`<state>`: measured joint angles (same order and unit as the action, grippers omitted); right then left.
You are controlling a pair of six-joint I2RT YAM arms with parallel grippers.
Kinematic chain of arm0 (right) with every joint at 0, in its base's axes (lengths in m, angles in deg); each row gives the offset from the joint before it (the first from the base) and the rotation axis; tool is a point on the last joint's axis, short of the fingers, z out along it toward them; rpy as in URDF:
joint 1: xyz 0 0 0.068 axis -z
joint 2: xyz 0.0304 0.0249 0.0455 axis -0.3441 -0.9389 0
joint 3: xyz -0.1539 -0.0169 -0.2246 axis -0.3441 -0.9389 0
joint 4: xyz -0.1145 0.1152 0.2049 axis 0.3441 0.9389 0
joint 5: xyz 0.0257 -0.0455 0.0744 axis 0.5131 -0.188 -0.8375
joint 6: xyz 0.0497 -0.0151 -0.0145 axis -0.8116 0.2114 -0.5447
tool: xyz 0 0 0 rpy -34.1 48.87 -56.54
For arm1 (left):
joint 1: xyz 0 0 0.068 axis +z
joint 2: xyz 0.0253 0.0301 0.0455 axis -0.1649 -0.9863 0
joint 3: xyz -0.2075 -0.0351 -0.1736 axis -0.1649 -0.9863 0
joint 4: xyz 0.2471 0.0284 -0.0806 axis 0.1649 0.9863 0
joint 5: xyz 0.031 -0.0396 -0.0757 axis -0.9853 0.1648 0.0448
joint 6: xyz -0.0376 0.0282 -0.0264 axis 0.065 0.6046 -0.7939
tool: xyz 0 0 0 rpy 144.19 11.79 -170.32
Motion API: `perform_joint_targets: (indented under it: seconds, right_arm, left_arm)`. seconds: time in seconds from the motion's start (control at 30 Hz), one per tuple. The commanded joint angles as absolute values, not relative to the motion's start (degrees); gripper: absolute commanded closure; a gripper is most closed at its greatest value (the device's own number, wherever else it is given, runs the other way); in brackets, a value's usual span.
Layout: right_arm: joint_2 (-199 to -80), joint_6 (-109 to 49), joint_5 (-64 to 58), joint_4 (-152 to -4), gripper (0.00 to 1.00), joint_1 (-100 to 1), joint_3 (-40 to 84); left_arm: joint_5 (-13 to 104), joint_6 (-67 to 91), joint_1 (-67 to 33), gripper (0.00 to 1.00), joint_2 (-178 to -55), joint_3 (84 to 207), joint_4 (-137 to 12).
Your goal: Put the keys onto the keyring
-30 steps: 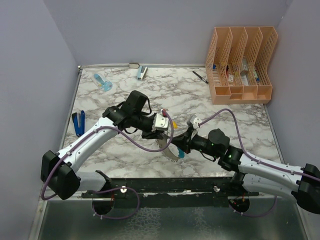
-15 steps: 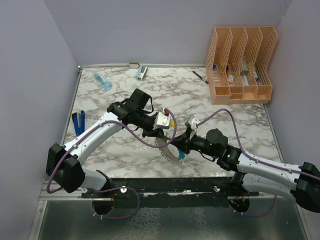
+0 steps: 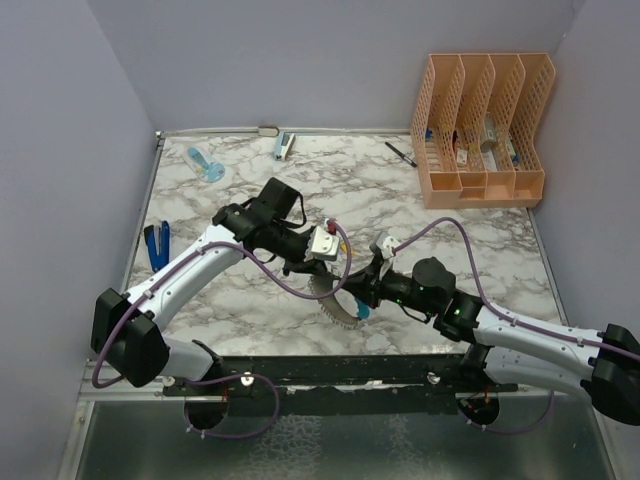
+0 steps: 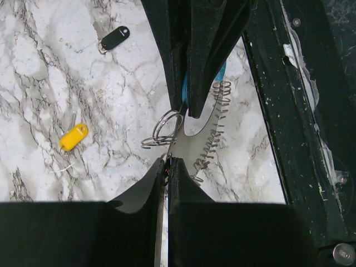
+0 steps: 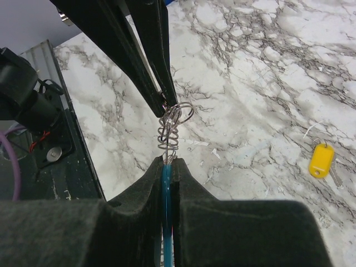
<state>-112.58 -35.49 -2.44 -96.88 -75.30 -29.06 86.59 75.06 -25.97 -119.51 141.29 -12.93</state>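
Observation:
The keyring (image 4: 207,146), a gray loop with a coiled wire edge and a light-blue section (image 5: 167,183), hangs between both grippers well above the marble. My left gripper (image 4: 167,161) is shut on its gray edge beside a small wire ring (image 4: 163,128). My right gripper (image 5: 168,161) is shut on the blue section, and the coil (image 5: 169,133) runs from it to the left fingers (image 5: 158,83). In the top view the two grippers (image 3: 322,274) (image 3: 356,300) meet near the table's front middle. The yellow key (image 4: 73,137) (image 5: 321,160) and the black key (image 4: 115,38) lie loose on the marble.
An orange file organizer (image 3: 484,130) stands at the back right with a black pen (image 3: 401,153) beside it. A blue-handled tool (image 3: 156,246) lies at the left edge. Small blue items (image 3: 284,147) (image 3: 205,165) sit at the back. A black rail (image 3: 330,372) borders the near edge.
My left gripper's jaws have closed onto the keyring's gray edge, and the left arm has shifted slightly. The right gripper has kept its grip and place.

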Motion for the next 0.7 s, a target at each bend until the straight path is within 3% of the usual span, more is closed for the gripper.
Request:
perform_joint_targets:
  seconds: [0.0, 0.2, 0.67]
  right_arm:
    - [-111.8, -35.9, -1.2, -102.5, 0.98, -75.3, -28.4]
    - [-110.9, -35.9, -0.8, -100.7, 0.73, -75.4, -28.3]
    - [-113.7, -35.1, -1.2, -97.9, 0.71, -75.4, -23.8]
  left_arm:
    - [88.0, 74.5, -25.7, 1.00, -117.7, 141.0, -11.3]
    - [86.8, 74.2, -25.7, 1.00, -116.8, 140.7, -12.1]
    - [85.3, 75.0, -25.7, 1.00, -118.4, 140.8, -10.7]
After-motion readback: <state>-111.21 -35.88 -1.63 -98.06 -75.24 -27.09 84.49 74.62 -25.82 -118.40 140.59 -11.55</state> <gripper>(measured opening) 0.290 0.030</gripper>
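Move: The keyring's metal rings hang between the hands, roughly 2 cm right of and 1 cm ahead of the left hand, and about 3 cm left of and 3 cm ahead of the right hand, nearly level with both. The yellow key tag lies on the table some 14 cm ahead of the right hand, 2 cm left and 12 cm below; the black tag is about 8 cm ahead, 10 cm right and equally low. The right fingers let go of their pinch on the keyring strap's blue part, opening to about a quarter of their range, then the hand climbs some 3 cm with barely any forward drift and a slight tilt. The left hand keeps its shut grip on the strap by the metal rings and eases about 1 cm to its left. ##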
